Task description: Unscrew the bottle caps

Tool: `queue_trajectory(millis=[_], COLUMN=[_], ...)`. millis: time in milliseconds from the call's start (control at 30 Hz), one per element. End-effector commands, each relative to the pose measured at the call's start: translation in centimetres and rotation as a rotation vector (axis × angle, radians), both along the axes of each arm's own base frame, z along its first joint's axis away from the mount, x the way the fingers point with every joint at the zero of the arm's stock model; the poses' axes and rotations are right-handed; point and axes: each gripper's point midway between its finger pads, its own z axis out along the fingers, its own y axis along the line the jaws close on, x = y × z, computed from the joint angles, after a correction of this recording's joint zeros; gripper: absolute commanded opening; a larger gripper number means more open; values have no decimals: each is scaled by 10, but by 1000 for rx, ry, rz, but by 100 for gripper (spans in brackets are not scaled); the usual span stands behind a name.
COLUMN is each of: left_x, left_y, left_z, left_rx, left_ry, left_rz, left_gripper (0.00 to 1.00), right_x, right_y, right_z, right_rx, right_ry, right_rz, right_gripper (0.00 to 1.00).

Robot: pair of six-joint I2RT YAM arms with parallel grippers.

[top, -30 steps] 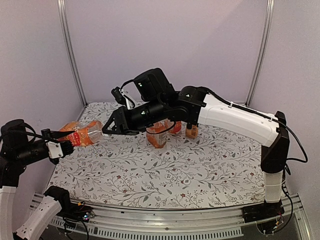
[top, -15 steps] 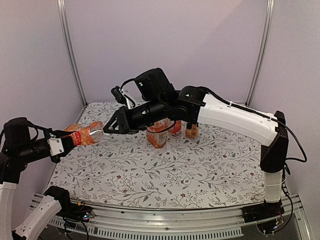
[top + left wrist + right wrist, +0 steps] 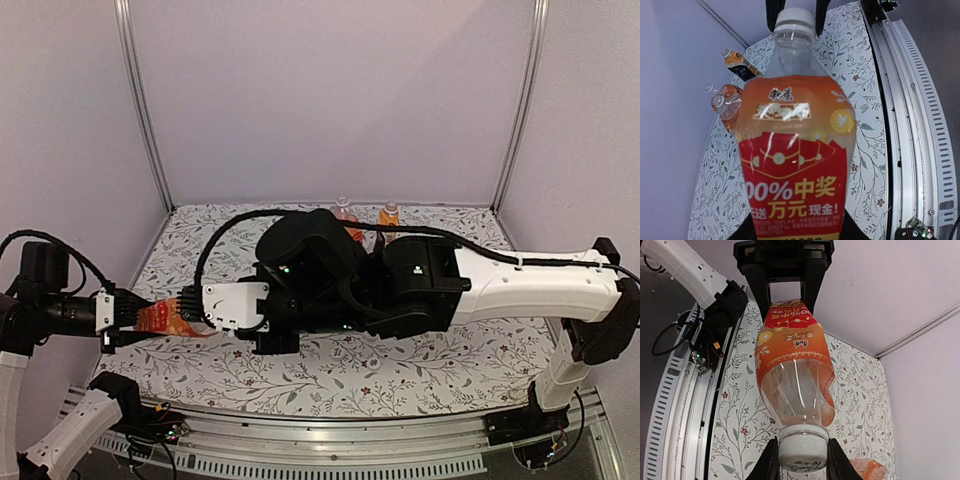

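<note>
My left gripper [image 3: 797,233] is shut on the base end of a squat clear bottle [image 3: 792,150] with an orange-red label and holds it lying level above the table's left side [image 3: 165,318]. Its white bottle cap [image 3: 802,450] sits between my right gripper's black fingers [image 3: 767,462], which press on both of its sides. My right gripper [image 3: 802,460] is shut on that cap. From above, the right gripper [image 3: 198,312] meets the bottle's neck, and the cap is hidden under the wrist. The left gripper [image 3: 122,315] is at the far left.
Three more bottles stand at the back of the floral table [image 3: 345,212] [image 3: 389,213]. In the left wrist view these are a slim orange-and-black bottle [image 3: 740,66] and two squat orange ones [image 3: 726,102]. A metal rail [image 3: 912,125] runs along the near edge.
The right arm has swung nearer, and its fingers have closed on the cap. The left gripper has lowered the bottle and drawn it nearer.
</note>
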Motion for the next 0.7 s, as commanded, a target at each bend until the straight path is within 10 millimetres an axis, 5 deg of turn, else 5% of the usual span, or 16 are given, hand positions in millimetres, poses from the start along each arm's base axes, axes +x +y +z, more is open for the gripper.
queue_trajectory(millis=[0,133,200,300,333,500,667], left_x=[-10,-10,-9,-3,0,24,47], left_y=[-5,-5,-5,-4,-3,6,17], left_z=[11,7,5,7,7,10,20], left_rx=[-28,-17,-12,-10,-11,-5,-6], left_ry=[-21,-23,-20,-7,-1,-39,-152], left_rz=[-58,-61,-62,-40,-21,105,214], left_gripper=[12,12,12,12,12,11,11], right_x=[-6,8,10,15,16,18,31], right_y=[-5,-2,-3,-4,-5,-13,-23], right_z=[-10,-4,-3,4,9,38,58], right_rx=[-156,-162,-155,-91,-66,100,238], right_ry=[-471,-565,-565,-523,-504,-254,209], right_rz=[141,86,62,-5,-24,-88,-114], right_gripper=[0,3,26,85,96,99,99])
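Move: The right fingers already pinch the white cap at their hand point; it lies about 14 cm to the right of the left hand, roughly level with it, since that hand keeps hold of the bottle's lower body. From the right hand, a standing red-label bottle is about 22 cm ahead, 12 cm right and some 18 cm lower. A second stands 8 cm beyond and 7 cm right of it, and the small orange bottle another 8 cm right. The right hand, pinching the cap, rolls some 25 degrees further about the line of its fingers, counter-clockwise as seen from behind that hand looking at the cap, then spreads its fingers from nearly closed to wide open, lets the cap go and starts rolling back, ending about 2 cm forward and slightly higher. The left hand keeps its grip low on the bottle and nearly still while the cap is turned and released, then carries the bottle about 2.5 cm forward with a small rise and a slight counter-clockwise turn. ##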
